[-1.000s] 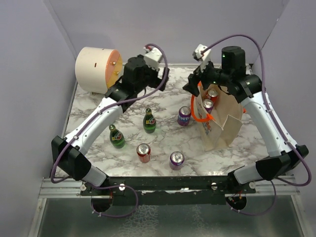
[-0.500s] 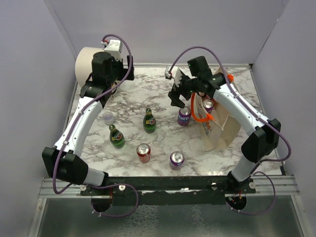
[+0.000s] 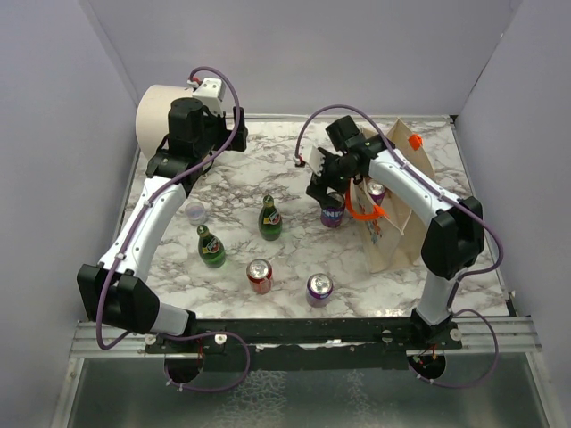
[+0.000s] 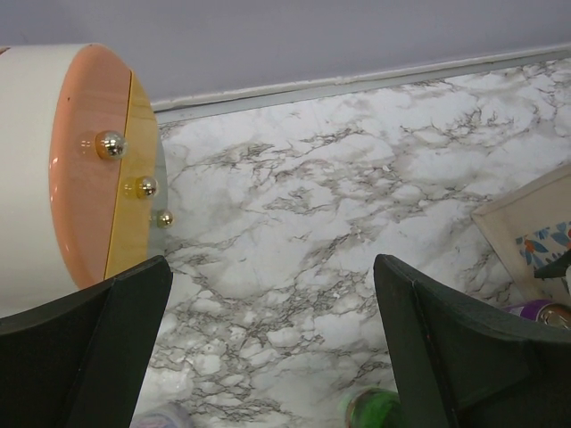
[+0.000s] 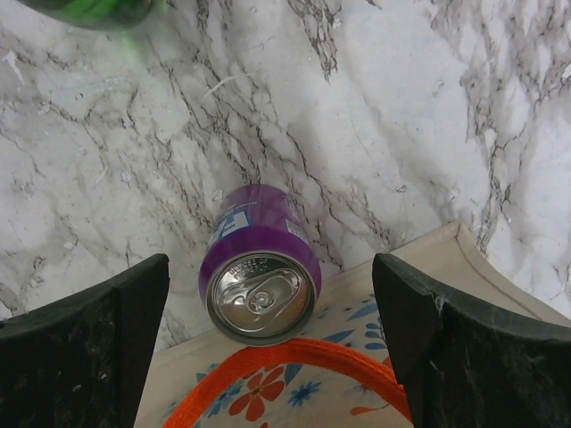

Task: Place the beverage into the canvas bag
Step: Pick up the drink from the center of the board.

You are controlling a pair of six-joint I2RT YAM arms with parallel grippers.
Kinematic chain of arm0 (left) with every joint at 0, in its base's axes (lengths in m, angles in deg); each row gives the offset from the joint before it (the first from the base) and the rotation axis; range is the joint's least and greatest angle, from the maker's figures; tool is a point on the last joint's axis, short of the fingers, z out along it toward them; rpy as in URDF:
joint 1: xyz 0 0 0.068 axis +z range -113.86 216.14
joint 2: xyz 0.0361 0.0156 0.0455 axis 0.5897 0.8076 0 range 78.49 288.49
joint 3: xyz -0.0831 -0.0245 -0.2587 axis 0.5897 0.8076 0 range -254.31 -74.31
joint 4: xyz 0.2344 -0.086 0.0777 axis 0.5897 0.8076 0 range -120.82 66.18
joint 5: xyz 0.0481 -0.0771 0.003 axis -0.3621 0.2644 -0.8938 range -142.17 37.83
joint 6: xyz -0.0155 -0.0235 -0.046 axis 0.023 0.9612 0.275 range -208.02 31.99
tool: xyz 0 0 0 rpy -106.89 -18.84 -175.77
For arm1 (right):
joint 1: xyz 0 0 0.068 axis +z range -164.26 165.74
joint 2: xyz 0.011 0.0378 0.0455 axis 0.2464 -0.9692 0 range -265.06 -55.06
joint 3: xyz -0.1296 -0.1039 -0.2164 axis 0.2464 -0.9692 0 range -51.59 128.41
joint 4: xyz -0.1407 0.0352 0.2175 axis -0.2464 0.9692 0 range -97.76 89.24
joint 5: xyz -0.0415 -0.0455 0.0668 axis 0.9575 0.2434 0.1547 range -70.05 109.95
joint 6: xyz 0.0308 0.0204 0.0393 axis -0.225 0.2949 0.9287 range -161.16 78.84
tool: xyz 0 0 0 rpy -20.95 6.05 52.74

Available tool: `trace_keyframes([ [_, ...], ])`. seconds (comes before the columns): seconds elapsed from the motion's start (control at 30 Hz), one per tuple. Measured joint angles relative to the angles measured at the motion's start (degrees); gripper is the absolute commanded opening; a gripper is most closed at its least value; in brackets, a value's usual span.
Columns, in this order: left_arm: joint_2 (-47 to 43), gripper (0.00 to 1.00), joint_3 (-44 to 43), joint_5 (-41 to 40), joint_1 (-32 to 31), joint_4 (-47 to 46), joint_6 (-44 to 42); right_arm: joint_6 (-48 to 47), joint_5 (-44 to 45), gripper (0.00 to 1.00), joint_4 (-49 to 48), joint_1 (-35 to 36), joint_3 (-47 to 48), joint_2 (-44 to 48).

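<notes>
The canvas bag (image 3: 403,223) stands open at the right, beige with an orange handle (image 3: 360,212) and a flower print; a can (image 3: 376,190) shows inside it. A purple beverage can (image 3: 332,210) stands upright against the bag's left side. My right gripper (image 3: 323,183) hovers over this can, open; in the right wrist view the can (image 5: 259,234) sits between the spread fingers of the gripper (image 5: 271,260), untouched, with the bag (image 5: 424,267) just behind. My left gripper (image 3: 178,159) is open and empty at the back left, and it (image 4: 272,267) frames bare marble.
A round beige-and-pink box (image 3: 165,120) lies at the back left, close to the left gripper. Two green bottles (image 3: 270,218) (image 3: 211,247), a red can (image 3: 259,275), another purple can (image 3: 318,288) and a small clear cup (image 3: 194,211) stand mid-table.
The right gripper has moved from above the bag's mouth to over the purple can beside it. The left arm swung back-left toward the round box. Both jaws stayed open.
</notes>
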Motion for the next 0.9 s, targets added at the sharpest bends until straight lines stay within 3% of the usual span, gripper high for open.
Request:
trace_keyframes([
  [0.27, 0.02, 0.96, 0.00, 1.64, 0.00, -0.07, 0.26, -1.51, 2.78, 0.91, 1.57, 0.00, -4.11, -0.96],
  [0.9, 0.04, 0.94, 0.00, 4.81, 0.00, -0.26, 0.70, -1.46, 4.72, 0.60, 1.01, 0.00, -6.58, -1.62],
])
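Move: The drink to pick up, the purple can at the board's centre, has its middle about 8 cm below the right hand, 2 cm back and 3 cm to its right. The canvas bag's middle is roughly 15 cm to the right of the can and a little farther out. A green bottle stands some 16 cm to the left of the can and 2 cm nearer. From the left hand, the can is about 28 cm right, 11 cm back and 26 cm down. Down by about 5 cm, and some 3 cm right and 2 cm back, the right hand settles over the purple can, its wrist tilting about 10 degrees so the fingers point more steeply down. With most of the descent done, the wide-open fingers close by roughly a third and come against the can's sides just below the lid. ##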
